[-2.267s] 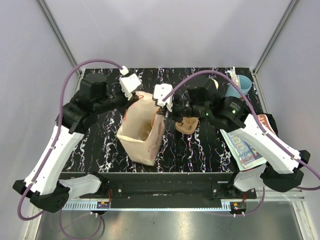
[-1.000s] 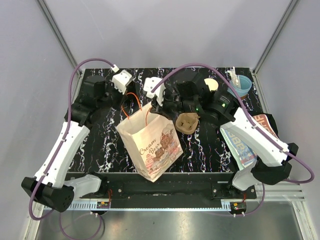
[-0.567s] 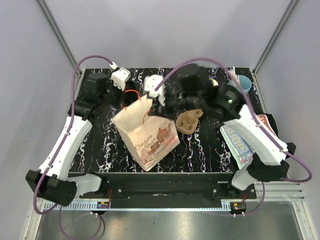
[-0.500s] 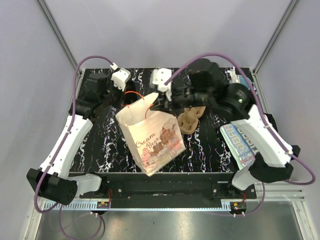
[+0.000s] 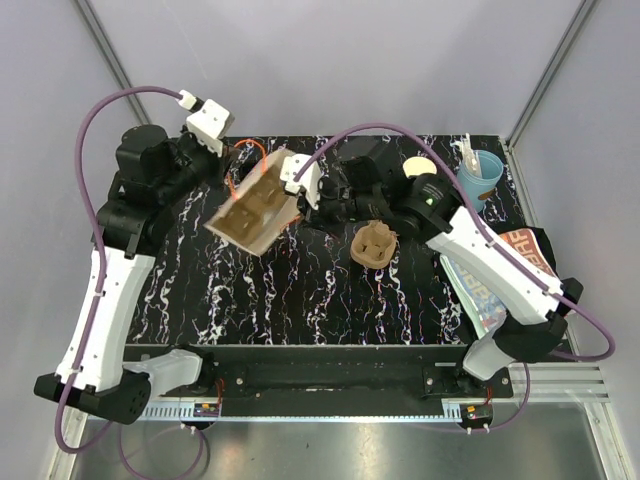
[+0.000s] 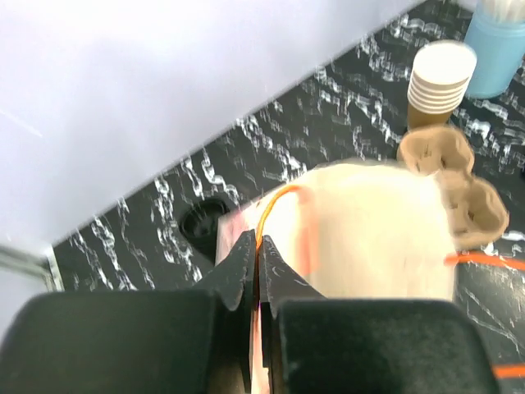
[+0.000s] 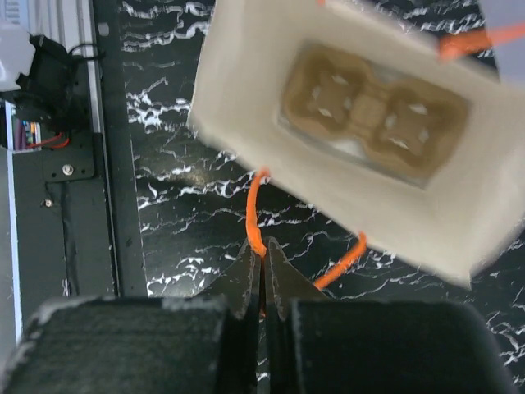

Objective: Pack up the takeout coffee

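Observation:
A pale paper bag [image 5: 255, 212] with orange cord handles hangs tilted in the air between my two grippers, its mouth towards the camera. My left gripper [image 5: 238, 162] is shut on one orange handle [image 6: 275, 201] at the bag's rim. My right gripper [image 5: 298, 203] is shut on the other orange handle [image 7: 256, 215]. A cardboard cup carrier [image 7: 373, 107] lies on the bag's bottom. The tan cup of the takeout coffee does not show. A round black thing [image 6: 205, 223] on the table beside the bag may be its lid; I cannot tell.
A second cardboard cup carrier [image 5: 373, 243] lies on the black marbled table [image 5: 330, 300]. A stack of nested tan cups [image 5: 418, 170] and a light blue cup [image 5: 480, 172] stand at the back right. A printed leaflet [image 5: 500, 285] lies at the right edge.
The bag hung from both grippers with its printed side showing. Both grippers have carried it left and back, and tipped it so its inside shows.

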Tool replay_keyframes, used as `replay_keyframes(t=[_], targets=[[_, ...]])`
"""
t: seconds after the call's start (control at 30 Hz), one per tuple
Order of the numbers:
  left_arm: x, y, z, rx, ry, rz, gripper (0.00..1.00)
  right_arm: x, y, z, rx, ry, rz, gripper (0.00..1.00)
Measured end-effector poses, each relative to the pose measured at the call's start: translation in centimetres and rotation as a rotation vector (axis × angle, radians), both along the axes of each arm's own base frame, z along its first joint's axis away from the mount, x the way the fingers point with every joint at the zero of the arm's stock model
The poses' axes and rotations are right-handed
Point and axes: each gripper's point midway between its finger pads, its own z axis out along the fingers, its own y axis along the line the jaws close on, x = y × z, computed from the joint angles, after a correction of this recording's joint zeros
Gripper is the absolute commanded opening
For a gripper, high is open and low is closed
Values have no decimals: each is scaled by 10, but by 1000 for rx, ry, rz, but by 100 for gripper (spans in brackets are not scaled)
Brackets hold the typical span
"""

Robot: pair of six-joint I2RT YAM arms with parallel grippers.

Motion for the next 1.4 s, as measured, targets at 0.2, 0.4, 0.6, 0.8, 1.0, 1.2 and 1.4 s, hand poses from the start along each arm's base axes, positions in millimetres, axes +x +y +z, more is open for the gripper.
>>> replay_keyframes(t=[0.2, 0.4, 0.6, 0.8, 1.0, 1.2, 1.4], targets=[[3, -2, -35, 13, 45, -5, 0, -5, -8, 9, 40, -30, 0, 0], [7, -2, -99, 58, 208, -2, 0, -3, -8, -15, -11, -1, -11, 0], [9, -3, -92, 51, 186, -5, 0, -2, -6, -31, -27, 11, -10, 0], [12, -4, -85, 48, 164, -6, 0, -5, -6, -37, -34, 24, 6, 0], [15, -4, -58, 52, 97, -14, 0, -29, -11, -45, -42, 70, 108, 0], [13, -9, -25, 30, 21, -46, 0, -62, -33, -73, -100, 136, 221, 0], [1, -29, -43, 51, 58, -166, 0, -95, -53, -120, -179, 222, 296, 0]])
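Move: The takeout bag hangs by its orange handles between the hands, a cup carrier inside it; its middle is about 5 cm to the left hand's right, 5 cm back and 18 below. From the right hand it is roughly 10 cm left, 5 ahead and 12 below. On the table the other cup carrier lies some 14 cm ahead of the right hand, 16 right and 33 below; the black cup stands about 12 cm straight ahead of the left hand, 37 below. Keep both grippers shut on the handles and jolt the bag: drop the left one about 10 cm, then lift it most of the way back before letting it sink and drift a little right, turning clockwise. Lower the right one slightly, then sweep it down, back towards the base and right, ending about 12 cm lower, fingers turning counter-clockwise and tipping down. ##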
